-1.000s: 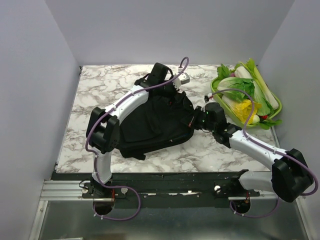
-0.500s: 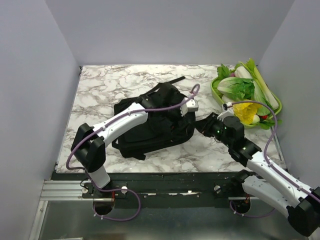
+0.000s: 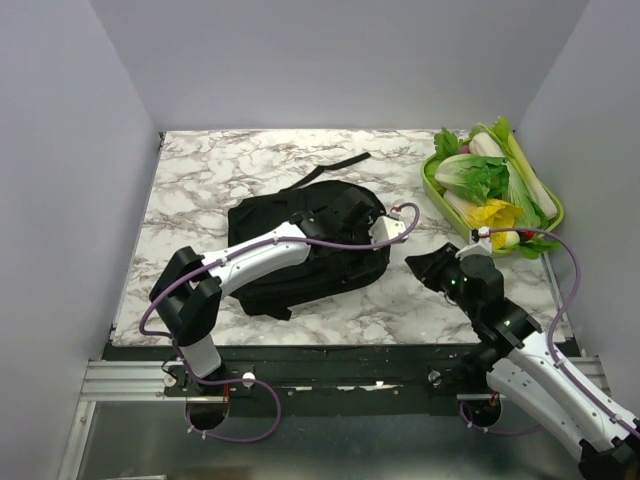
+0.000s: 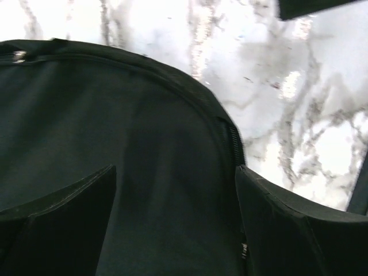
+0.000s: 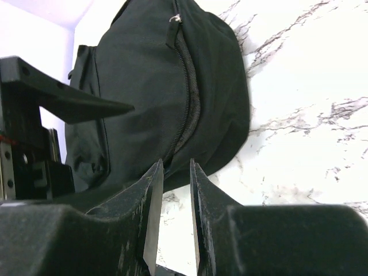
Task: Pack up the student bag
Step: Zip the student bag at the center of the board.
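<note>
The student bag (image 3: pixel 290 255) is a large black backpack lying flat in the middle of the marble table. My left gripper (image 3: pixel 352 212) hovers over its right end. In the left wrist view this gripper (image 4: pixel 175 169) stands wide open just above the black fabric (image 4: pixel 115 126), holding nothing. My right gripper (image 3: pixel 420 266) sits low over the table, just right of the bag and apart from it. In the right wrist view its jaws (image 5: pixel 176 164) stand slightly open, with only bare marble between them. They point at the bag's zip (image 5: pixel 187 98).
A green tray (image 3: pixel 552 215) of leafy vegetables stands at the back right. One long black strap (image 3: pixel 338 164) trails from the bag toward the back. Grey walls close off the left, right and back. The left gripper's finger (image 5: pixel 75 98) shows in the right wrist view.
The left arm swung from the bag's far end to its right end. The right gripper opened, let go of the bag's edge and drew back toward the near right. The bag settled flatter.
</note>
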Motion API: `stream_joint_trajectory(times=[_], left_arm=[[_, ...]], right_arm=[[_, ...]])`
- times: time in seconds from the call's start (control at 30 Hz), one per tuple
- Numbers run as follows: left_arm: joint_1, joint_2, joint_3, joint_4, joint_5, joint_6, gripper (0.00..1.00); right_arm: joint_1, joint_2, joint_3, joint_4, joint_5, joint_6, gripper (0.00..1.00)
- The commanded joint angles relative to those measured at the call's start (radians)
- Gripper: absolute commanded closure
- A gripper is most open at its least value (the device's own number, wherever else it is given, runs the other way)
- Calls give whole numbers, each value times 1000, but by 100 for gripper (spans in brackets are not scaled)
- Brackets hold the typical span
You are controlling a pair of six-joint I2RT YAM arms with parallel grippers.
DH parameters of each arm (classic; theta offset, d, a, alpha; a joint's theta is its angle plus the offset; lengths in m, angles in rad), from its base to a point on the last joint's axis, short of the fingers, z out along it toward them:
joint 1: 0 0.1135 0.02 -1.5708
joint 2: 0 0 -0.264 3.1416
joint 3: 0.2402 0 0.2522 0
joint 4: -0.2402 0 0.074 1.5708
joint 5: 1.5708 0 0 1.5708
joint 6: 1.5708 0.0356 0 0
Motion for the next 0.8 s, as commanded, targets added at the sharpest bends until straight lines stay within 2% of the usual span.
stream_joint_trajectory(times=[0.0,0.17,0.37,0.43,0.63,0.67,0.73,0.77], left_arm=[[5,40,52,74,-93,-16,11],[4,64,46,67,-50,-25,19],[-13,46,11,35,22,-28,19],[-22,40,-3,37,2,-17,24],[-42,28,-55,72,-105,39,55],[-41,21,-58,75,-119,39,68],[-41,-3,-51,78,-172,46,83],[-38,-12,-37,78,-194,41,98]], right_arm=[[3,-34,-34,-69,70,27,66],[3,-14,-26,-69,67,27,66],[3,44,-6,-59,64,22,65],[3,61,-4,-52,61,24,65],[3,91,23,-45,61,24,65],[3,105,28,-45,66,18,65],[3,117,31,-43,70,15,63],[3,125,32,-40,70,10,62]])
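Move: The bag's zip edge, near its right-hand near corner, lies almost straight under the left gripper, about 1 cm to its right and 3 cm below. The metal zip pull sits some 10 cm ahead and 3 cm right; the loose black strap is about 22 cm ahead, 6 cm left and low on the board. From the right gripper the same zip edge is about 11 cm left, 1 cm ahead and 5 cm lower; the vegetable basket stands 18 cm ahead and 19 cm right. Ease the left gripper forward about 2 cm over the bag's open corner, then draw it back and sink about 2.5 cm, closing the wide-open fingers until they pinch the zip edge of the upper flap. Meanwhile lower the right gripper some 3.5 cm beside the bag's right end, tipping it slightly down, its fingers still partly open and holding nothing. ##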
